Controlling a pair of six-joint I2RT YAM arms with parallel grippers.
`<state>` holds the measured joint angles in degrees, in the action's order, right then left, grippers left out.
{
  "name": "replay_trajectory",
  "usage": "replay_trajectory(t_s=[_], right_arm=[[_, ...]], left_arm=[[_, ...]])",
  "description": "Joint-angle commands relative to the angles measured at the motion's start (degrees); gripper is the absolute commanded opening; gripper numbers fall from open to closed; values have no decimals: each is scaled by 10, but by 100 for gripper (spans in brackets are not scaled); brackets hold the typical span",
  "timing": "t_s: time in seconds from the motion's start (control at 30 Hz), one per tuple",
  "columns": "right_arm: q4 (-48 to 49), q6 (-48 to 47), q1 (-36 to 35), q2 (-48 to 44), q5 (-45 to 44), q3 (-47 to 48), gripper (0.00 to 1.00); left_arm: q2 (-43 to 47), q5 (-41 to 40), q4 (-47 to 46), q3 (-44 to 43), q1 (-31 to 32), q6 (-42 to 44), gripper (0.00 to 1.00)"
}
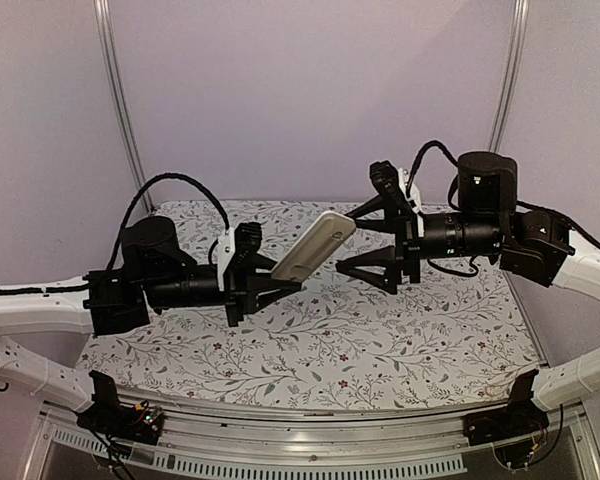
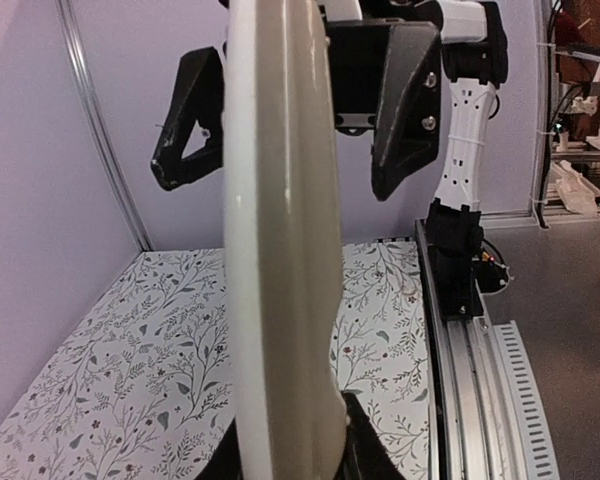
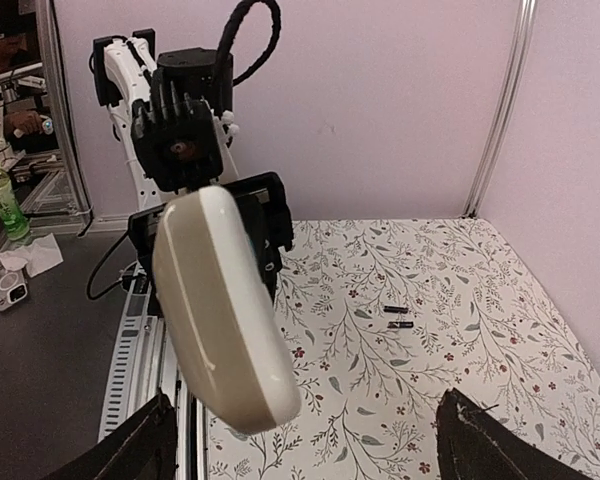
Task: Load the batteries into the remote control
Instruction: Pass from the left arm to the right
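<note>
The remote control (image 1: 315, 247) is held in the air, tilted up to the right, tan back showing. My left gripper (image 1: 283, 277) is shut on its lower end; the left wrist view shows the remote (image 2: 280, 250) edge-on rising from the gripper (image 2: 292, 445). My right gripper (image 1: 375, 238) is open wide just right of the remote's upper end, not touching it. In the right wrist view the remote (image 3: 220, 310) hangs ahead between the spread fingers of the right gripper (image 3: 305, 440). Two batteries (image 3: 399, 318) lie side by side on the floral table beyond it.
The floral table cover (image 1: 380, 340) ends at a metal rail (image 1: 310, 440) along the near edge. Purple walls with upright metal posts (image 1: 120, 110) close in the back and sides. A side bench with a green bottle (image 3: 5, 205) stands outside the cell.
</note>
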<state>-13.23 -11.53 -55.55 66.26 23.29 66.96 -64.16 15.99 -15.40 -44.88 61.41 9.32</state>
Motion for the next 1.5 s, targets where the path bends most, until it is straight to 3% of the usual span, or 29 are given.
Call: replay_trajectory(t_s=[0.0,0.37,0.53,0.67,0.7,0.8,0.83,0.87,0.93,1.03,1.2,1.33,1.47], right_arm=[[11,-18,-1,14,71,23,85],[26,-19,-2,46,117,40,49],[26,-17,-2,58,121,45,16],[21,-18,-2,58,120,42,5],[18,-19,-2,58,117,42,3],[9,-20,-2,56,96,42,0],[7,-19,-2,56,87,41,0],[7,-15,-2,55,74,43,0],[9,4,-2,58,29,51,0],[38,74,-2,69,-35,60,0],[100,241,-2,81,-129,41,0],[181,328,-2,83,-112,9,0],[190,353,-2,95,-81,17,0]], left_arm=[[0,37,-22,4,-1,-41,0],[-16,28,-35,9,-1,-44,0],[-18,30,-36,9,-2,-46,0],[-18,26,-38,13,-2,-45,0],[-18,25,-36,13,-2,-44,7],[-16,5,-29,11,-2,-46,73],[-15,-5,-28,11,-2,-45,88],[-11,-15,-25,10,-2,-43,94],[1,-43,-23,6,-2,-39,99],[26,-125,-31,4,10,-12,100],[44,-280,-75,6,28,112,99],[-4,-309,-35,-34,44,209,100],[-39,-352,-48,-43,72,294,100]])
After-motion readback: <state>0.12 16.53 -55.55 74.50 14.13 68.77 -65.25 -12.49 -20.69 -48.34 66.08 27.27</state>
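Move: The remote control is held by its lower end in the left fingers and slants up to the right. Its middle lies about 4 cm right of the left hand, 4 cm above it and barely 1 cm ahead. From the open right hand, the remote's middle is roughly 6 cm to the left, 2 cm below and 1 cm back. The two batteries lie on the table about 16 cm ahead of the left hand, 21 cm to its left and 31 cm below. Slide the right gripper some 3 cm back and 2 cm left over the remote's free upper end and close the fingers to pinch it, the left keeping its grip. Then open the left fingers wide to let go. Carry the remote about 8 cm forward with the right hand, turning it clockwise and rolling it, while the open left gripper goes forward and up, turning counter-clockwise, then dips slightly and eases right. ##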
